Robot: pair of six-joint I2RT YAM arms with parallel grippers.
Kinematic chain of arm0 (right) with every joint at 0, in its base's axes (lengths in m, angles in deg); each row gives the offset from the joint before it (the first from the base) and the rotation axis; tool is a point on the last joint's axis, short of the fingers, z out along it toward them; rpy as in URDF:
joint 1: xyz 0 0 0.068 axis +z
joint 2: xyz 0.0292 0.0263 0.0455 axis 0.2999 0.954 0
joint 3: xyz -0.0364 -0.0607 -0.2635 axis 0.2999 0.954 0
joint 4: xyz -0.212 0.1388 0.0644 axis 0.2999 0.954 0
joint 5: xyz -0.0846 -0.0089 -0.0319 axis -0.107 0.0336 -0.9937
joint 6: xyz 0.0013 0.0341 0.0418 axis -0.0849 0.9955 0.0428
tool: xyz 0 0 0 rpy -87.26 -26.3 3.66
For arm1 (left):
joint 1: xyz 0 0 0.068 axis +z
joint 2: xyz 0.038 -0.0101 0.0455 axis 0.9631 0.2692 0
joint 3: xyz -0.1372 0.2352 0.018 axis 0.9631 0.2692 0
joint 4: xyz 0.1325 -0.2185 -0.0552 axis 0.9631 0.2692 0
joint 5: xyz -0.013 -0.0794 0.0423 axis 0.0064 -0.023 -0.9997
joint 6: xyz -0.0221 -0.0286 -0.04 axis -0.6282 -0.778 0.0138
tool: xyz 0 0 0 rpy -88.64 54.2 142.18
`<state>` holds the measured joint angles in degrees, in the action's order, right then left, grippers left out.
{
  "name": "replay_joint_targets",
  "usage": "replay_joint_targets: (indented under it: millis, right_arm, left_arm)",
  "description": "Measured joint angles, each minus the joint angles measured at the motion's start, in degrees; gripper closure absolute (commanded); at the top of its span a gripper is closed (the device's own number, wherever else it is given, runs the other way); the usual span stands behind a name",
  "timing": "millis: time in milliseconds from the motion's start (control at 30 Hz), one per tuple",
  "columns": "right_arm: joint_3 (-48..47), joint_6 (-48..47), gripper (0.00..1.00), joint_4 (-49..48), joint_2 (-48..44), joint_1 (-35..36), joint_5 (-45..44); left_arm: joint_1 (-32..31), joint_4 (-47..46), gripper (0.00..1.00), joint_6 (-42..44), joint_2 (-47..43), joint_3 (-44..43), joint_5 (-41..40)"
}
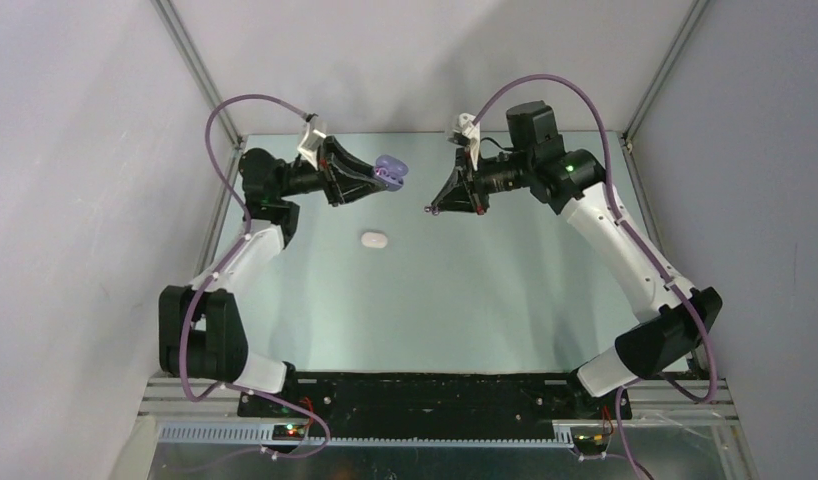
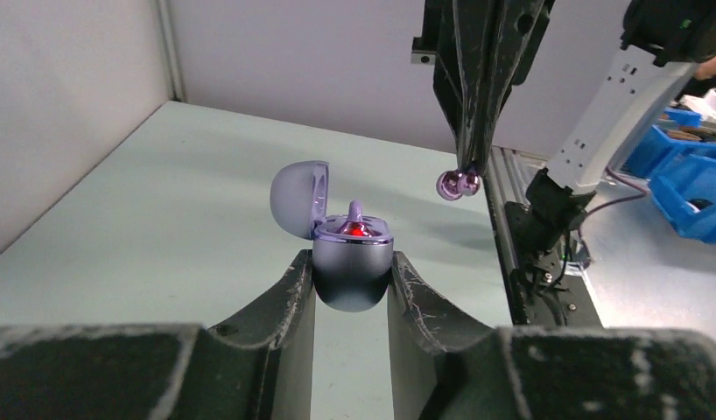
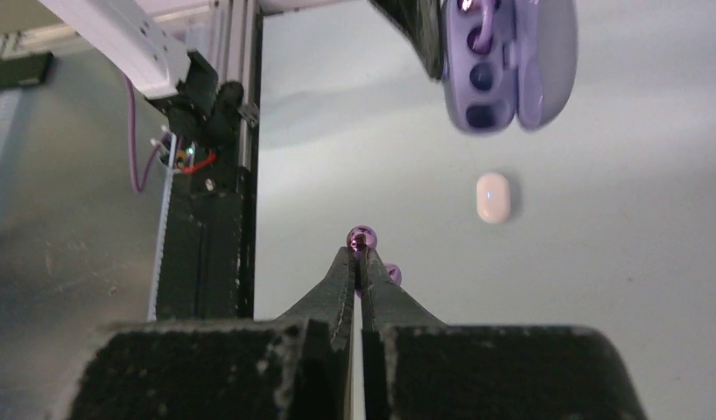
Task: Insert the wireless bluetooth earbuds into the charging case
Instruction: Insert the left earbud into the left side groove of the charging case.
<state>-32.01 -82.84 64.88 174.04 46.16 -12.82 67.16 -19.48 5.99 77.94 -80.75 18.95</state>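
My left gripper (image 2: 352, 282) is shut on the body of a purple charging case (image 2: 353, 255) and holds it above the table with its lid (image 2: 298, 198) open. One purple earbud (image 2: 355, 215) sits in the case, beside a red light. My right gripper (image 3: 361, 255) is shut on a second purple earbud (image 3: 361, 236), whose shiny end sticks out past the tips. In the top view that gripper (image 1: 432, 209) hangs a short way right of the case (image 1: 390, 171), apart from it. From the left wrist, the held earbud (image 2: 457, 183) hangs up and right of the case.
A small white closed case (image 1: 373, 239) lies on the pale green table (image 1: 485, 300) below the purple case, also in the right wrist view (image 3: 493, 197). Grey walls and metal frame posts close in the table at back and sides.
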Motion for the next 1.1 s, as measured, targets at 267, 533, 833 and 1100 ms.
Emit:
replay_joint_targets:
  millis: [267, 533, 833, 1100]
  right_arm:
    - [0.0, 8.5, 1.0, -8.0, -0.59, 1.14, 0.28]
    - [-2.62, 10.58, 1.0, -12.11, 1.75, 4.15, 0.26]
    - [-2.6, 10.05, 1.0, -12.22, 1.95, 5.79, 0.22]
    - [-0.31, 9.46, 1.0, -12.09, 1.68, 5.66, -0.33]
  left_arm:
    - [-2.69, -2.97, 1.0, -1.62, 1.62, -0.48, 5.09]
    - [-5.29, -3.48, 1.0, 0.0, -0.09, 3.08, 8.35]
    - [-6.16, -3.63, 1.0, 0.46, -0.26, 3.02, 8.79]
    - [-6.16, -2.89, 1.0, 0.46, -0.26, 2.95, 8.61]
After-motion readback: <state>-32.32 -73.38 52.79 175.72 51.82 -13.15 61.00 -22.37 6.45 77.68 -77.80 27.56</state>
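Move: From the right hand, holding the left earbud, the charging case lies about 10 cm to the left, 6 cm ahead and roughly level. It is open in the left hand's grip, its empty grooves on the end nearer the right hand. The white case lies on the table about 16 cm left, 14 cm ahead and 31 cm below the right hand. From the left hand the left earbud is some 12 cm right and 5 cm back, about level. Bringing case and earbud together in the air, the left hand draws the case back about 5 cm, somewhat right and down, turning it some 15 degrees clockwise, then holds still. The right hand carries the pinched earbud leftward about 4 cm while rising nearly as much, pauses, then starts lowering it towards the open case. Both grips stay shut. ##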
